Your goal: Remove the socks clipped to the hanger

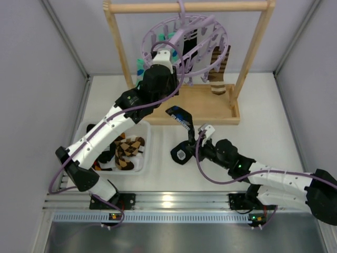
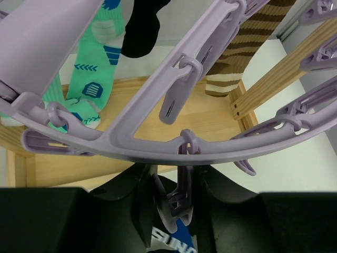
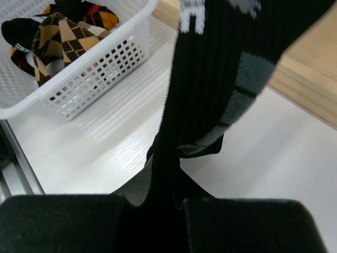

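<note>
The lavender hanger (image 1: 210,26) hangs from the wooden rack, its ring (image 2: 137,145) close above my left wrist camera. My left gripper (image 2: 181,211) is shut on one dangling clip peg (image 2: 183,197), up at the hanger (image 1: 162,55). Still clipped are a mint-teal sock (image 2: 92,79), a black sock (image 2: 142,26) and a brown striped sock (image 2: 237,58). My right gripper (image 3: 168,195) is shut on a black sock with grey and white marks (image 3: 210,79), which stretches up from it below the hanger (image 1: 180,118). Whether its top is still in the peg is hidden.
The wooden rack (image 1: 184,7) stands at the back on a tray-like base (image 1: 205,105). A white mesh basket (image 1: 143,158) at the left holds argyle and black socks (image 1: 128,150), and shows near the right wrist (image 3: 105,58). Grey walls close in both sides.
</note>
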Available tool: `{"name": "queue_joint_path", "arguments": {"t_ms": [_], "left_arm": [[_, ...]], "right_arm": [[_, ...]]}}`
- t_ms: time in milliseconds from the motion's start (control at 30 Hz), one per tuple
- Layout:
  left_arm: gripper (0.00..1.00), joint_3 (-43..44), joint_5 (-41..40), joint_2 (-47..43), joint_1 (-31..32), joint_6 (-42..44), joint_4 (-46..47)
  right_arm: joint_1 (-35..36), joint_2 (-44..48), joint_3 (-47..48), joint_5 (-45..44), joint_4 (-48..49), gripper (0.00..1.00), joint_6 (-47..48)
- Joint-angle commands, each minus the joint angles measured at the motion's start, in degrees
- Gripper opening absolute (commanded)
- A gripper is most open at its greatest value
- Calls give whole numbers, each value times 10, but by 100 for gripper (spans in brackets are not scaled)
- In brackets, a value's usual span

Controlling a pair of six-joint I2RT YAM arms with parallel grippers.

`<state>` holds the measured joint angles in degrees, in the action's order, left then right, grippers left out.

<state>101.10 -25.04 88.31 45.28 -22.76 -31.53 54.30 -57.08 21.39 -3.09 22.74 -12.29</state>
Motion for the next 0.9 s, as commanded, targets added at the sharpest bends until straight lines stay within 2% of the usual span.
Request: {"name": "queue_joint_path", "arguments": {"t_ms": [0, 67, 133, 167, 267, 367, 433, 533, 700, 800, 867], "left_arm": [[0, 32, 2, -3, -5, -6, 41], [0, 32, 13, -3, -5, -4, 40], [21, 30, 28, -6, -5, -3, 39], [36, 24, 29, -7, -5, -3, 39], [55, 3, 31, -23, -5, -1, 38], [84, -28, 49, -63, -5, 2, 38], [98, -57, 55, -85, -5, 7, 36], [98, -112, 42, -142, -5, 10, 32], [98, -158, -50, -227, -5, 21, -37], [98, -182, -108, -279, -5, 27, -78], [98, -198, -120, -328, -5, 35, -87]], "right_arm": [[11, 21, -4, -9, 27, 0, -10], [11, 36, 1, -16, 17, 0, -8], [11, 44, 7, -25, -1, 0, -6], [11, 52, 14, -28, -7, 0, -3], [11, 60, 28, -33, -30, 0, 2], [11, 69, 34, -37, -45, 0, 7], [11, 72, 39, -43, -52, 0, 12], [11, 80, 57, -46, -74, 0, 22], [11, 90, 102, -46, -110, 0, 39], [11, 74, 141, -37, -124, 0, 46], [11, 47, 180, -10, -128, 0, 53]]}}
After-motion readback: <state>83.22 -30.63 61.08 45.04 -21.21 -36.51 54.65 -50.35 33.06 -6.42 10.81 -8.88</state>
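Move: The left gripper has a clip at the hanger's near rim squeezed between its fingers. From it the nearer green sock hangs about 15 cm ahead and 11 cm to the left, slightly lower, and the brown striped sock some 15 cm ahead and 18 cm to the right, about level. The right gripper already holds the freed black sock; from it the basket lies roughly 42 cm left, 3 cm ahead and 9 cm lower. Open the left gripper wide to let go of the clip, then draw it back and sweep it left, away from the hanger rim and towards the basket side, about 14 cm in all and rising a little. Meanwhile keep the right gripper shut on the black sock and lift it nearly straight up, some 9 cm. ##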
